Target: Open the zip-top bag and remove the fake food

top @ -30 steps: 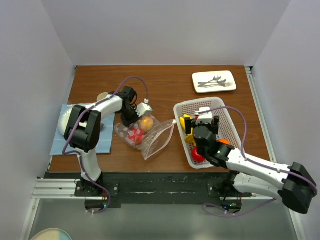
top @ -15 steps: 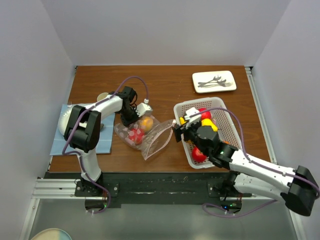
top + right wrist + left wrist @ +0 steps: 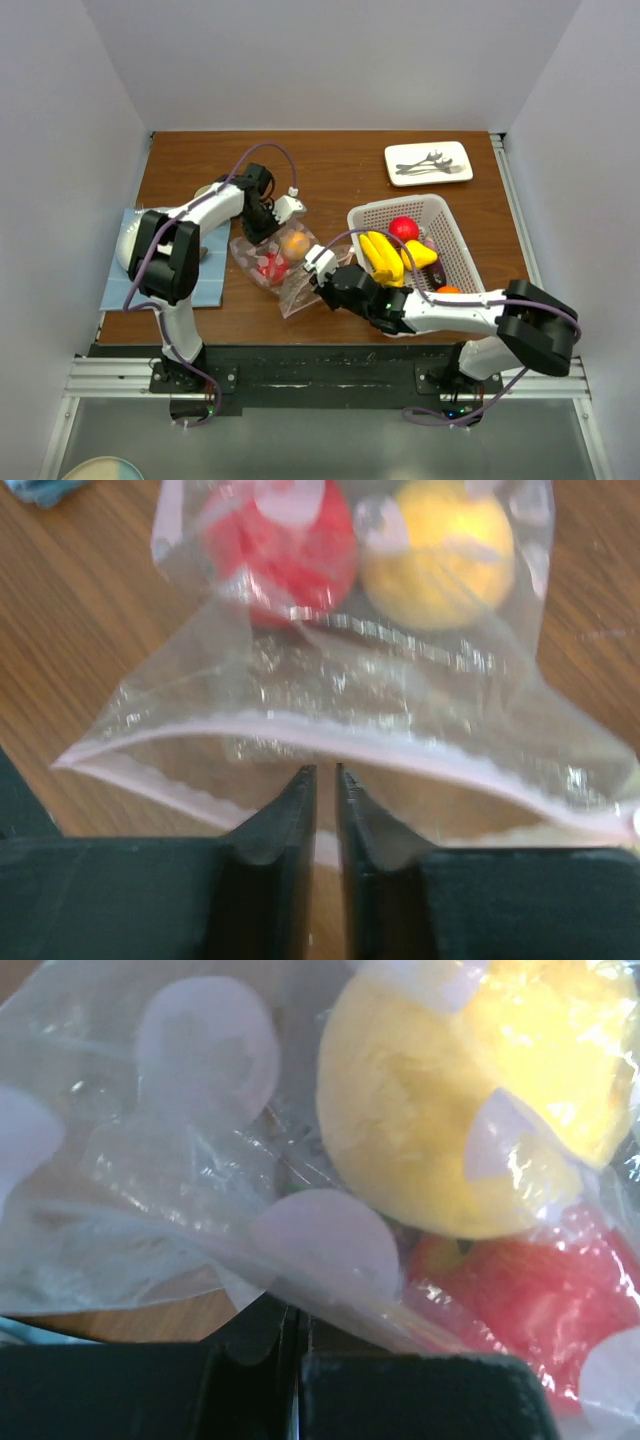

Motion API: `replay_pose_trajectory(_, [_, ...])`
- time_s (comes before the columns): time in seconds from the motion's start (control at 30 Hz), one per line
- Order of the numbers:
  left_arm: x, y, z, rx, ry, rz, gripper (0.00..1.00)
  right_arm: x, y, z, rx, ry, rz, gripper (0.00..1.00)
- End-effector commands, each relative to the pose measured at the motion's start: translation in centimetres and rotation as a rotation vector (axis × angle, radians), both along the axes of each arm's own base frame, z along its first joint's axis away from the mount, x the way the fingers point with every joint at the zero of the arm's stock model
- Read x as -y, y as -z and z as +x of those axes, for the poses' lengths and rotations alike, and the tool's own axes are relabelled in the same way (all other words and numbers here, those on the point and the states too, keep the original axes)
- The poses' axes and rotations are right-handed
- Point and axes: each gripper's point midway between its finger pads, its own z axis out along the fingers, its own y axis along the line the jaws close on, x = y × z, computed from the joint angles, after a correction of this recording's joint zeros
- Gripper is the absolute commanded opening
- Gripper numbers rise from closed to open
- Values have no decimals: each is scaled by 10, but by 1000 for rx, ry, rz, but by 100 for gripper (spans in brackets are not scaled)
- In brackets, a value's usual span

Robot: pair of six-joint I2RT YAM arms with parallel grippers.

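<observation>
The clear zip-top bag [image 3: 290, 270] lies on the wooden table, its pink zip mouth [image 3: 300, 725] gaping toward my right arm. Fake food is inside it: an orange-yellow ball [image 3: 294, 243] [image 3: 437, 555] [image 3: 450, 1100] and a red piece [image 3: 268, 268] [image 3: 285, 550] [image 3: 520, 1290]. My left gripper [image 3: 262, 222] [image 3: 293, 1315] is shut on the bag's film at its far end. My right gripper [image 3: 320, 272] [image 3: 325, 772] has its jaws nearly together, tips at the bag's mouth. The lower zip strip shows through the slit; whether it is pinched I cannot tell.
A white perforated basket [image 3: 455, 240] at the right holds a yellow banana [image 3: 382, 255], a red apple [image 3: 404, 228] and an orange piece [image 3: 447, 290]. A white plate with spoons [image 3: 428, 163] sits at the back right. A blue cloth [image 3: 125, 270] and a beige mug [image 3: 205, 193] are at the left.
My right arm has swung left from over the basket to the bag's mouth, and its jaws have closed from wide to a thin slit. The left gripper stays shut on the bag.
</observation>
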Motion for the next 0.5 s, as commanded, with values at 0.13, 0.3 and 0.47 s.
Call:
replay_pose_trajectory(0.13, [6,-13,-11,-3,-17,-69,0,-66,1,16,45,-86,115,67])
replay_pose_trajectory(0.3, [1,6,-34,-50,-15,-65,0,-70,12,37,113,16,128,85])
replay_pose_trajectory(0.47, [5,11,-41,-71,-11,-80,0,-88,-4,47,168,15,177,92])
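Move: The red fruit inside the bag lies about 8 cm ahead of the right hand, 9 cm to its left and 7 cm below. The yellow fruit is some 13 cm ahead and 4 cm left, just as low; the middle of the bag's mouth is roughly 3 cm ahead, 2 cm left and 6 cm down. From the left hand, shut on the bag's film, the red fruit lies about 7 cm back, 3 cm right and 2 cm lower. Slip the right gripper down and left, some 6 cm lower and 5 cm across with a little forward, in through the bag's mouth towards the red fruit, spreading its nearly shut fingers wide under the upper film. Keep the left fingers shut on the bag; after a slight rise, draw that hand back about 4 cm and slightly down, tilting it a little. ##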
